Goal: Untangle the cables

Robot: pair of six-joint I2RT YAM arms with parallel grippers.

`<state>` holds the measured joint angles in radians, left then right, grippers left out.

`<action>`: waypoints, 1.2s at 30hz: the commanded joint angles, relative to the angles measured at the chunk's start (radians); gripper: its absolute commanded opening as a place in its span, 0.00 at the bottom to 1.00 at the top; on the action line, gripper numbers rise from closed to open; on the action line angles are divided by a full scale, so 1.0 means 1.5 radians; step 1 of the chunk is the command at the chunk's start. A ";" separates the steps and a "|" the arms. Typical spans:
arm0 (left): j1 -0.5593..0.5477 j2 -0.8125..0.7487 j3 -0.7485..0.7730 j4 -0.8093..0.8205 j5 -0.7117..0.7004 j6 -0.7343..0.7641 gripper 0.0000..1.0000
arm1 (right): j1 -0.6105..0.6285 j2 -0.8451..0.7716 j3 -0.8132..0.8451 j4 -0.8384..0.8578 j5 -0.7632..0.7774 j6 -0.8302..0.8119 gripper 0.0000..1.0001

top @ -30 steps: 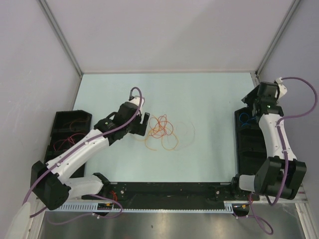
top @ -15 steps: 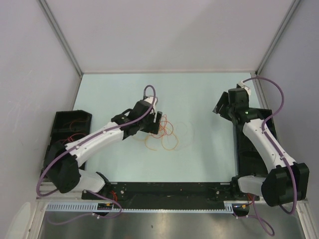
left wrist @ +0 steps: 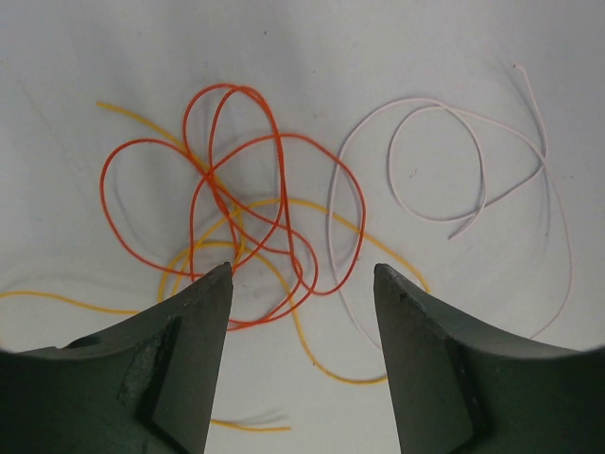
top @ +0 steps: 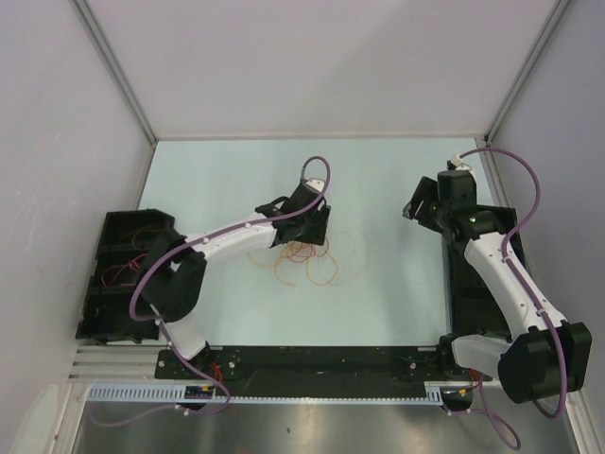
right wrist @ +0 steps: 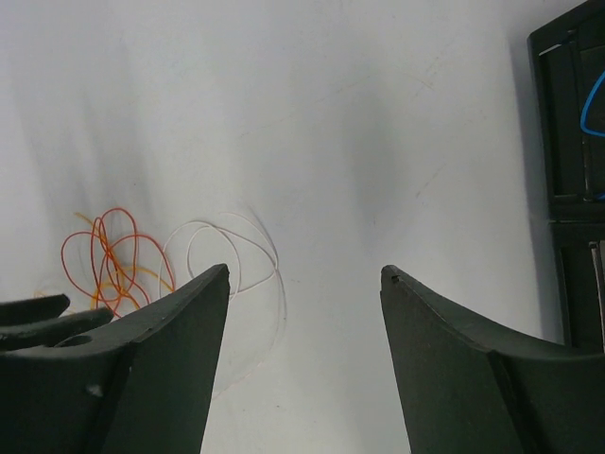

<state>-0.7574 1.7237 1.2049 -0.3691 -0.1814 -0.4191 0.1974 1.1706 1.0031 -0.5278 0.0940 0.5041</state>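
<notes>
The cables (top: 307, 257) lie in a loose heap at the middle of the table. In the left wrist view a red cable (left wrist: 227, 203) loops over an orange-yellow one (left wrist: 331, 214), and a pale cable (left wrist: 421, 100) curls to their right. My left gripper (top: 318, 223) hovers over the heap's far edge. Its jaws (left wrist: 302, 270) stand open, holding nothing, with red and yellow strands on the table below the gap. My right gripper (top: 417, 205) hangs open and empty (right wrist: 304, 270) over bare table to the right. From there the red loops (right wrist: 106, 248) and the pale loops (right wrist: 216, 244) show at the left.
A black compartment tray (top: 128, 248) with thin red wires sits at the table's left edge. Another black tray (top: 461, 284) runs along the right edge under my right arm, with a blue wire (right wrist: 594, 104) in it. Grey walls close off the back and both sides.
My left arm has reached right and forward, from beside the heap to over it, and its jaws have narrowed. My right arm swung left off the right tray, then held still.
</notes>
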 commanded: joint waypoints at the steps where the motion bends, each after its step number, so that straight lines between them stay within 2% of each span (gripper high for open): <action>1: -0.007 0.041 0.055 0.014 -0.023 -0.023 0.65 | -0.008 -0.019 -0.002 -0.001 -0.023 -0.019 0.70; 4: -0.007 0.060 0.066 0.009 -0.035 -0.027 0.63 | -0.011 -0.020 -0.005 -0.001 -0.030 -0.023 0.70; 8: -0.008 0.090 0.085 -0.001 -0.048 -0.024 0.50 | -0.013 -0.020 -0.011 0.003 -0.032 -0.026 0.70; 9: -0.007 0.099 0.089 -0.002 -0.051 -0.023 0.43 | -0.015 -0.019 -0.016 0.007 -0.032 -0.026 0.70; 11: -0.007 0.105 0.098 -0.004 -0.058 -0.022 0.00 | -0.019 -0.017 -0.017 0.006 -0.037 -0.026 0.70; 14: -0.017 0.076 0.183 -0.065 -0.106 0.014 0.00 | -0.020 -0.021 -0.018 0.004 -0.043 -0.023 0.70; 15: -0.021 0.057 0.254 -0.084 -0.116 0.044 0.00 | -0.020 -0.031 -0.018 0.004 -0.044 -0.022 0.70; 17: -0.021 0.012 0.333 -0.131 -0.125 0.075 0.00 | -0.020 -0.042 -0.018 0.005 -0.049 -0.013 0.70; 18: -0.021 0.006 0.423 -0.153 -0.133 0.100 0.00 | -0.019 -0.055 -0.018 0.009 -0.051 -0.011 0.70; 21: -0.022 0.002 0.565 -0.241 -0.123 0.125 0.00 | -0.019 -0.083 -0.017 0.021 -0.055 -0.002 0.70; 23: -0.023 -0.037 0.560 -0.238 -0.103 0.131 0.00 | -0.019 -0.096 -0.018 0.026 -0.077 0.002 0.70; 26: -0.024 -0.114 0.458 -0.189 -0.079 0.145 0.00 | -0.019 -0.120 -0.017 0.030 -0.079 0.003 0.70; 27: -0.024 -0.132 0.390 -0.171 -0.071 0.148 0.00 | -0.019 -0.126 -0.018 0.032 -0.077 0.003 0.70; 30: -0.023 -0.185 0.314 -0.149 -0.061 0.139 0.00 | -0.020 -0.149 -0.017 0.034 -0.076 0.001 0.70; 33: -0.024 -0.228 0.284 -0.140 0.016 0.160 0.00 | -0.020 -0.171 -0.015 0.045 -0.098 -0.002 0.71; 36: -0.023 -0.242 0.305 -0.146 0.039 0.163 0.00 | -0.019 -0.185 -0.015 0.086 -0.193 -0.011 0.71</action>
<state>-0.7872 1.3716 1.6501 -0.5831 -0.2195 -0.2138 0.1692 0.9348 0.9684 -0.4923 -0.0502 0.4995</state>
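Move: The red cable's tangle is almost under the left hand, its middle some 3 cm ahead, 2 cm left and 4 cm below. At that same level, the orange cable's middle lies about 1 cm back and 4 cm left of the hand, and the white cable about 1 cm ahead and 8 cm right. From the right hand, the red cable is roughly 21 cm left, 3 cm ahead and 14 cm down. Down some 3 cm and slightly forward, the left hand sinks into the red tangle, shuts its fingers on a strand, then whips it steeply up to over 30 cm, first reaching forward, then drawing back and dipping a little, while the fingers tilt upward about 30 degrees. The empty, open right hand rises and backs off slightly, tipping up. ##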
